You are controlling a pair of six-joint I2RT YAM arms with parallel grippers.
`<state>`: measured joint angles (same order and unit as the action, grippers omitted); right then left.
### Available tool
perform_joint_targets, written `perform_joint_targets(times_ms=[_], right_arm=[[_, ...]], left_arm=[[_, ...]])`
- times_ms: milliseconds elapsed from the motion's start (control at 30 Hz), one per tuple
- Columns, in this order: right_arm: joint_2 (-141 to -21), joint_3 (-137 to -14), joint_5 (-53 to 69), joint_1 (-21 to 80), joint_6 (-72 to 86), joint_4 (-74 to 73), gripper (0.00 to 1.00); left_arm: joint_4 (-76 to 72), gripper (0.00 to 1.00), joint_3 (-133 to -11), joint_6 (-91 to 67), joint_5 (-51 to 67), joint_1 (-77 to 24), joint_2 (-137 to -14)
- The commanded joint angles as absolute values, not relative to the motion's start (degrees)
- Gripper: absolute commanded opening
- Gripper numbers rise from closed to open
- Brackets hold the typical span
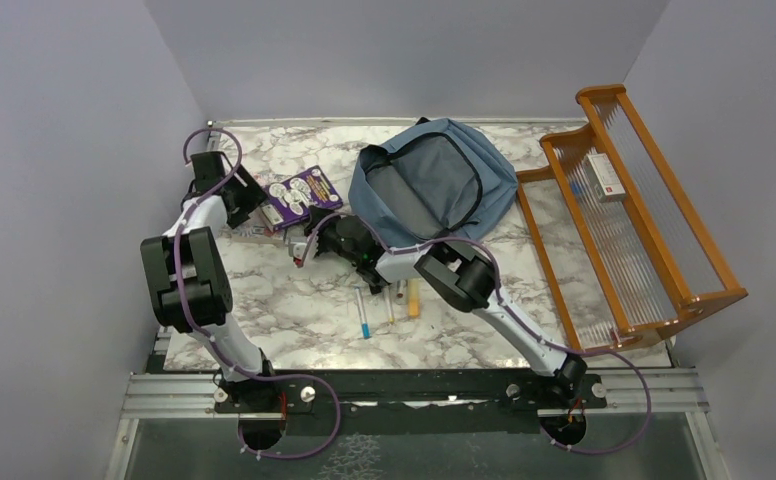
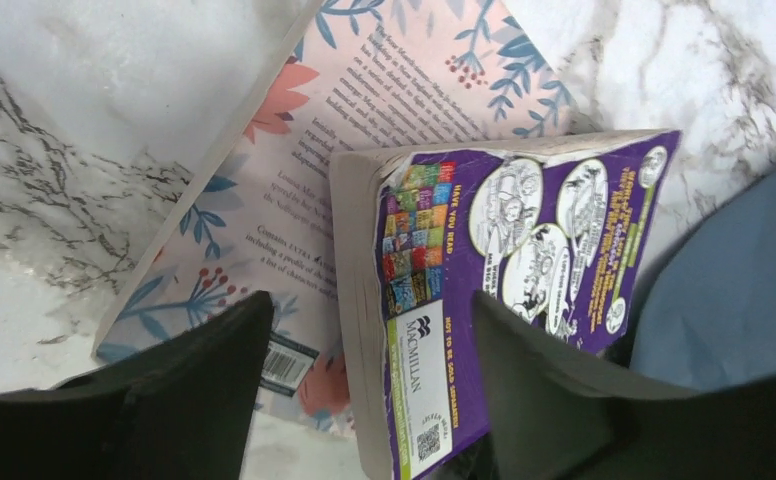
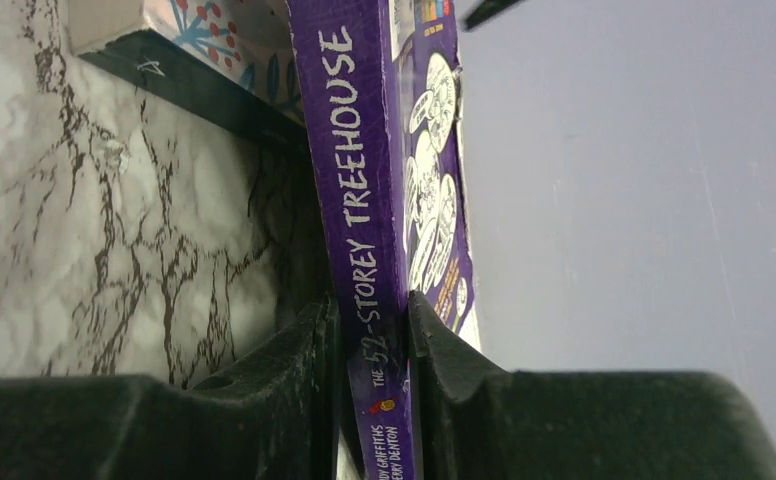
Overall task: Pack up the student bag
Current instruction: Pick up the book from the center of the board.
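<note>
The student bag (image 1: 434, 185), a dusty-blue backpack with its black-zipped opening facing up, lies at the back middle of the table; a patch of it (image 2: 734, 290) shows at the right of the left wrist view. Left of the bag a purple paperback (image 1: 302, 195) rests on a floral-covered book (image 2: 264, 200). My right gripper (image 3: 372, 310) is shut on the purple book's spine (image 3: 364, 200), holding it at its near corner (image 1: 309, 235). My left gripper (image 2: 372, 305) is open, its fingers (image 2: 194, 390) standing on either side of the book's page edge (image 2: 359, 320) without gripping.
Several pens and markers (image 1: 389, 300) lie on the marble table (image 1: 284, 310) in front of the right arm. An orange wooden rack (image 1: 654, 230) with a small white box (image 1: 604, 177) on it fills the right side. Grey walls close in left and back.
</note>
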<state>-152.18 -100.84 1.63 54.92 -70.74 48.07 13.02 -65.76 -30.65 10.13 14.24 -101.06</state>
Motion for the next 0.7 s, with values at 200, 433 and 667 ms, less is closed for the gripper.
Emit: perform_joint_targets(times_ms=[200, 433, 667], right_arm=[[-136.68, -90.29, 5.9, 54.0, -57.77, 56.55, 0.01], [-126.19, -84.02, 11.08, 51.11, -34.33, 55.13, 0.01], [-119.47, -81.56, 16.13, 46.73, -13.09, 50.83, 0.0]], left_arm=[[12.51, 0.99, -65.89, -31.61, 14.63, 14.51, -82.11], [9.62, 0.99, -67.32, -29.15, 19.34, 14.58, -75.85], [1.78, 0.99, -63.46, -29.54, 28.33, 14.59, -74.29]])
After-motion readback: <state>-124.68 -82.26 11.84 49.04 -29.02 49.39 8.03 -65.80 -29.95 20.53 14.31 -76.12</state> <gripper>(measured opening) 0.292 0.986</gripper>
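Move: Between the right hand's fingers already, the purple book is gripped near the right end of its spine; its middle lies some 6 cm left and 3 cm ahead of that hand, about level. The bag opening is about 24 cm right and 5 cm ahead of the right hand, the pink book 17 cm left, 1 cm ahead and 4 cm lower. From the left hand, the purple book's middle is roughly 10 cm right, 2 cm ahead and slightly below; the pink book lies right beneath, some 5 cm down. Lifting the purple book clear of the pink one, the right hand keeps its pinch and rises about 15 cm, drawing right towards the bag and slightly back, while it rolls some 40 degrees about its fingers' line, its left side going up. The left hand spreads its fingers from part open to fully open and climbs about 20 cm beside the book's left end, tilting about 30 degrees up towards forward. ##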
